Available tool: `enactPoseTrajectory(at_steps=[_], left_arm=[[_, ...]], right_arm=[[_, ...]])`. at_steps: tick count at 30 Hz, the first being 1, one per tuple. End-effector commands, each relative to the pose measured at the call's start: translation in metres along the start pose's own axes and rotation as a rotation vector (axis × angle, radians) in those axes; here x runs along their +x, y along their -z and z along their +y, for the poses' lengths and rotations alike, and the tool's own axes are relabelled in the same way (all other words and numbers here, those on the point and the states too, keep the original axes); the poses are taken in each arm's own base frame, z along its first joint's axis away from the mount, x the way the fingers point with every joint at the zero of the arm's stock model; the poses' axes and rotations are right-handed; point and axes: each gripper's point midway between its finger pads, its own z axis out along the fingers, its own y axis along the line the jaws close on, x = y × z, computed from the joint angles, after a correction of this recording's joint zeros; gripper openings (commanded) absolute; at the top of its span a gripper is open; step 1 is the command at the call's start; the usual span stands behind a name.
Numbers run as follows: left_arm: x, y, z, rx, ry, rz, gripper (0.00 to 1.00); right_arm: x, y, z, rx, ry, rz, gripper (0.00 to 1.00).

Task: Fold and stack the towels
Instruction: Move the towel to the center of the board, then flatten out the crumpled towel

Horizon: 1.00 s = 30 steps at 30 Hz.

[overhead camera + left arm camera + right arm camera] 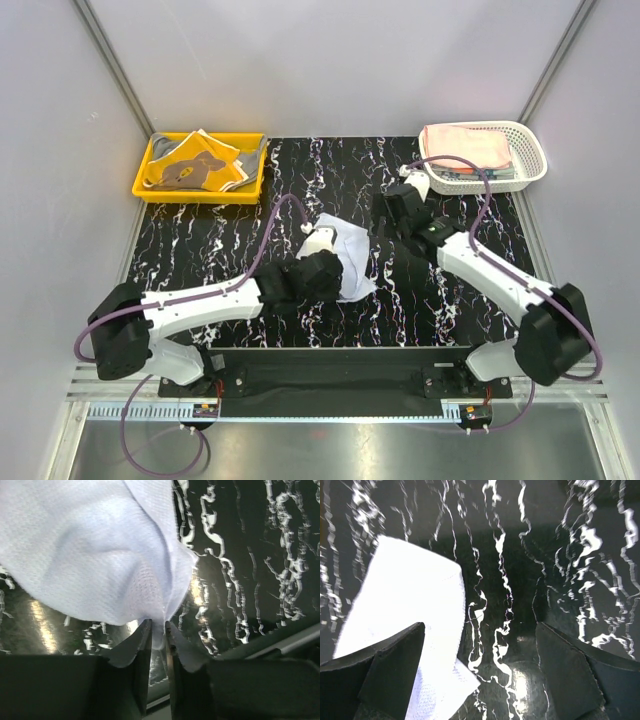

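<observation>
A light blue towel lies crumpled on the black marble mat near the middle. My left gripper sits at its near edge. In the left wrist view the jaws of the left gripper stand a narrow gap apart, with a corner of the towel hanging between the tips. My right gripper hovers to the right of the towel, wide open and holding nothing. In the right wrist view the towel lies under the left finger of the right gripper. More towels, orange and grey, fill the tray. A pink towel rests in the basket.
A yellow tray stands at the back left of the mat. A white lattice basket stands at the back right. Grey walls close in the sides and back.
</observation>
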Motion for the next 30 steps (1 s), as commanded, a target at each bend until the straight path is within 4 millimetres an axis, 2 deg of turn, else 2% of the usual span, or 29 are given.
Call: enactPoseTrajectory(at_steps=[1, 2, 4, 5, 6, 8, 10, 11, 12, 13, 15, 17, 18, 20, 21, 22, 23, 24, 25, 26, 27, 28, 29, 30], left_arm=[[-0.018, 0.012, -0.027, 0.103, 0.089, -0.046, 0.26], [-0.022, 0.015, -0.027, 0.103, 0.085, -0.056, 0.3], [-0.042, 0.025, -0.019, 0.057, 0.076, -0.117, 0.42], [-0.05, 0.027, -0.014, 0.037, 0.075, -0.132, 0.44], [-0.066, 0.028, -0.003, 0.005, 0.089, -0.145, 0.45], [-0.082, 0.026, 0.011, -0.02, 0.113, -0.159, 0.45], [-0.105, 0.019, 0.033, -0.059, 0.14, -0.189, 0.46], [-0.109, 0.011, 0.042, -0.081, 0.148, -0.182, 0.46], [-0.123, -0.002, 0.057, -0.098, 0.167, -0.177, 0.46], [-0.135, -0.001, 0.059, -0.08, 0.176, -0.19, 0.46], [-0.154, -0.022, 0.068, -0.06, 0.153, -0.171, 0.46], [-0.166, -0.037, 0.07, -0.037, 0.113, -0.153, 0.46], [-0.176, -0.051, 0.074, -0.036, 0.089, -0.125, 0.46], [-0.184, -0.068, 0.078, -0.026, 0.059, -0.09, 0.46], [-0.188, -0.086, 0.076, 0.023, 0.023, -0.044, 0.47], [-0.19, -0.094, 0.076, 0.041, 0.009, -0.018, 0.47], [-0.209, -0.096, 0.07, 0.066, -0.008, -0.034, 0.47], [-0.205, -0.105, 0.076, 0.055, -0.041, 0.008, 0.48], [-0.191, -0.128, 0.085, 0.032, -0.053, 0.071, 0.48], [-0.188, -0.138, 0.088, 0.026, -0.065, 0.099, 0.48], [-0.197, -0.141, 0.089, 0.027, -0.09, 0.102, 0.48], [-0.185, -0.16, 0.096, 0.017, -0.095, 0.143, 0.48], [-0.194, -0.164, 0.099, 0.017, -0.097, 0.131, 0.48], [-0.191, -0.169, 0.104, 0.01, -0.1, 0.15, 0.5]], right_arm=[[0.002, -0.019, 0.017, -0.03, -0.006, 0.03, 1.0], [0.012, -0.032, 0.018, -0.015, 0.013, 0.068, 1.0], [0.01, -0.042, 0.024, -0.006, 0.02, 0.075, 0.98], [0.015, -0.051, 0.021, 0.024, 0.027, 0.087, 0.97], [0.014, -0.056, 0.019, 0.035, 0.02, 0.086, 0.97], [0.018, -0.064, 0.02, 0.024, 0.001, 0.103, 0.93], [0.017, -0.065, 0.021, 0.008, -0.022, 0.103, 0.91], [0.019, -0.064, 0.025, -0.009, -0.031, 0.111, 0.89], [0.02, -0.065, 0.03, -0.028, -0.049, 0.124, 0.87], [0.018, -0.065, 0.031, -0.03, -0.05, 0.121, 0.87], [0.025, -0.066, 0.043, -0.073, -0.06, 0.154, 0.83], [0.029, -0.068, 0.05, -0.077, -0.047, 0.17, 0.82], [0.03, -0.068, 0.052, -0.076, -0.045, 0.174, 0.81], [0.033, -0.07, 0.059, -0.079, -0.041, 0.185, 0.79], [0.033, -0.07, 0.061, -0.079, -0.039, 0.182, 0.79], [0.033, -0.069, 0.063, -0.08, -0.043, 0.179, 0.79], [0.036, -0.07, 0.065, -0.078, -0.038, 0.184, 0.79], [0.038, -0.07, 0.069, -0.082, -0.03, 0.186, 0.79], [0.039, -0.069, 0.072, -0.083, -0.029, 0.182, 0.79], [0.043, -0.07, 0.073, -0.081, -0.022, 0.19, 0.79], [0.045, -0.07, 0.077, -0.084, -0.015, 0.191, 0.78], [0.046, -0.072, 0.077, -0.077, -0.014, 0.191, 0.78], [0.05, -0.075, 0.077, -0.071, -0.01, 0.198, 0.78], [0.05, -0.076, 0.079, -0.07, -0.008, 0.198, 0.78]])
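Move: The towel's near end is still between the left fingertips. Its middle lies about 11 cm ahead of the left hand, 2 cm right and 10 below, and its far-left corner is some 29 cm ahead, 2 left. From the right hand the towel's middle is roughly 13 cm left, 4 back and 14 below, the far-right corner 7 left, 6 ahead. The yellow tray sits about 42 cm ahead and 28 left of the left hand; the white basket 30 ahead, 18 right of the right hand. The left fingers, already parting, open to about half and let go of the towel's near end, and the hand travels some 27 cm forward to the far-left corner, rising about 5 cm and bowing left on the way, then coming back right and sinking with its fingers kept open. Meanwhile the right hand first drops about 8 cm with its fingers tipping further down, then moves some 6 cm left at nearly that height, over the towel's right-hand part by the far-right corner, its wide-open jaws drawing in a little. ##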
